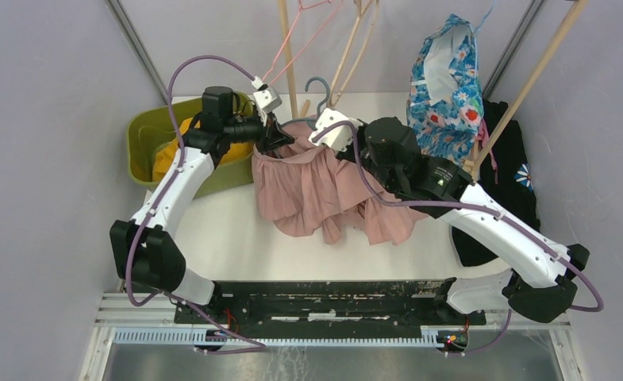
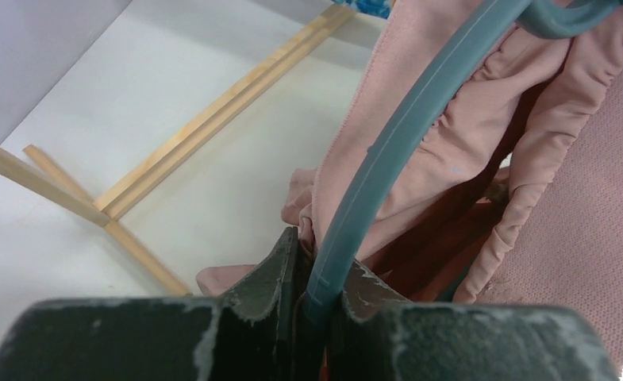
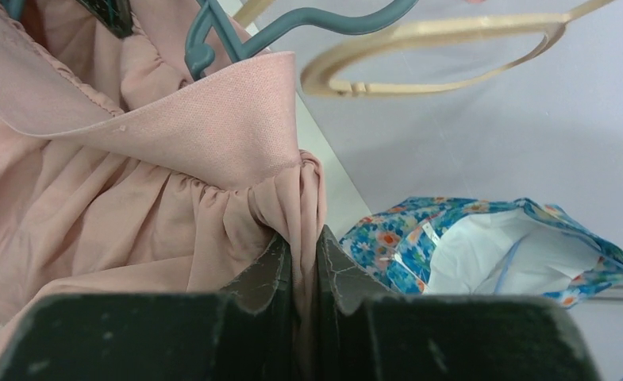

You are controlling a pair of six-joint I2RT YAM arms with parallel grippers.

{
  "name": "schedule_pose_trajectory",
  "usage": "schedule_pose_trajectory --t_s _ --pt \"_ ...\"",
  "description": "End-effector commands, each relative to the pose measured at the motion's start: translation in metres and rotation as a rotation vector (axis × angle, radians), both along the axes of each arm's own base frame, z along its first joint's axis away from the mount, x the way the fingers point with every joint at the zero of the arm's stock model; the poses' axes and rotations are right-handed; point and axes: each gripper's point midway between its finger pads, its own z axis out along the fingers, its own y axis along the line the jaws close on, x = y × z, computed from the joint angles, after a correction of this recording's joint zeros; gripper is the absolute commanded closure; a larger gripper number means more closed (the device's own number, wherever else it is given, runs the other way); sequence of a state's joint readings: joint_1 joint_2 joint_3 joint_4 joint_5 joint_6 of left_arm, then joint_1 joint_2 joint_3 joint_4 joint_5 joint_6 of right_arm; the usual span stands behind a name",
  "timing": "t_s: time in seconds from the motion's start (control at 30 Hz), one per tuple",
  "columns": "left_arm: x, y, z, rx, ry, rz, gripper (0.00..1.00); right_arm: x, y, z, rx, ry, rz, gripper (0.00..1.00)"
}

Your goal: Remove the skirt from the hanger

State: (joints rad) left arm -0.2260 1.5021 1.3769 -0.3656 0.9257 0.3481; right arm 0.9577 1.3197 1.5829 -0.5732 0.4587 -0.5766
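Observation:
The pink skirt (image 1: 324, 190) hangs bunched above the white table, its waistband still threaded on a grey-blue hanger (image 1: 321, 87). My left gripper (image 1: 274, 136) is at the skirt's left top corner. In the left wrist view its jaws (image 2: 320, 270) are shut on the hanger's bar (image 2: 387, 159), with a fold of skirt (image 2: 451, 151) pressed against the left finger. My right gripper (image 1: 348, 143) is at the waistband's right end. Seen from the right wrist, it (image 3: 302, 246) is shut on a gathered fold of the skirt (image 3: 173, 135), below the hanger's hook (image 3: 292, 28).
A green bin (image 1: 145, 135) holding a yellow garment (image 1: 165, 159) stands at the back left. A floral garment (image 1: 447, 87) and a black one (image 1: 514, 175) hang at the right. Wooden rack poles (image 1: 288, 48) rise behind the skirt, and a beige hanger (image 3: 435, 36) hangs nearby.

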Motion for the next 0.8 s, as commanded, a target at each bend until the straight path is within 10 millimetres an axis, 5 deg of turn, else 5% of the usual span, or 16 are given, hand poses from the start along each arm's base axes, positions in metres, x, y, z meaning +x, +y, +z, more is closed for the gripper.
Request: schedule_pose_trajectory --t_s 0.0,0.33,0.6,0.77 --pt "-0.027 -0.018 0.051 -0.033 -0.046 0.069 0.97 0.004 0.003 0.006 0.082 -0.024 -0.020 0.99" --pt "-0.073 -0.033 0.097 -0.058 -0.157 0.069 0.97 0.030 -0.001 -0.008 0.035 -0.074 -0.130 0.98" --pt "-0.090 -0.036 0.110 -0.090 -0.187 0.031 0.97 0.036 -0.002 0.001 0.059 -0.101 -0.169 0.57" --pt "-0.083 -0.033 0.107 -0.075 -0.193 0.062 0.97 0.032 -0.007 0.016 0.080 -0.103 -0.169 0.46"
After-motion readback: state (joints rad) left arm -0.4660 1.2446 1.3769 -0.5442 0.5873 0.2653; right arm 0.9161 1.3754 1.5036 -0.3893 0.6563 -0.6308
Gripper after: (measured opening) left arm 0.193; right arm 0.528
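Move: The left fingers hold the hanger's left arm; the hanger's middle is about 9 cm to their right and 4 cm ahead. The waistband's right corner is already pinched in the right fingers, and from these the hanger's middle lies some 6 cm left and 5 cm ahead. The flowered garment is roughly 23 cm right of the right hand and 12 cm ahead. The green basket stands about 21 cm left of the left hand, level with it. Left draws the gripped hanger some 8 cm back, rising; right carries the waistband right, then forward, and opens. ##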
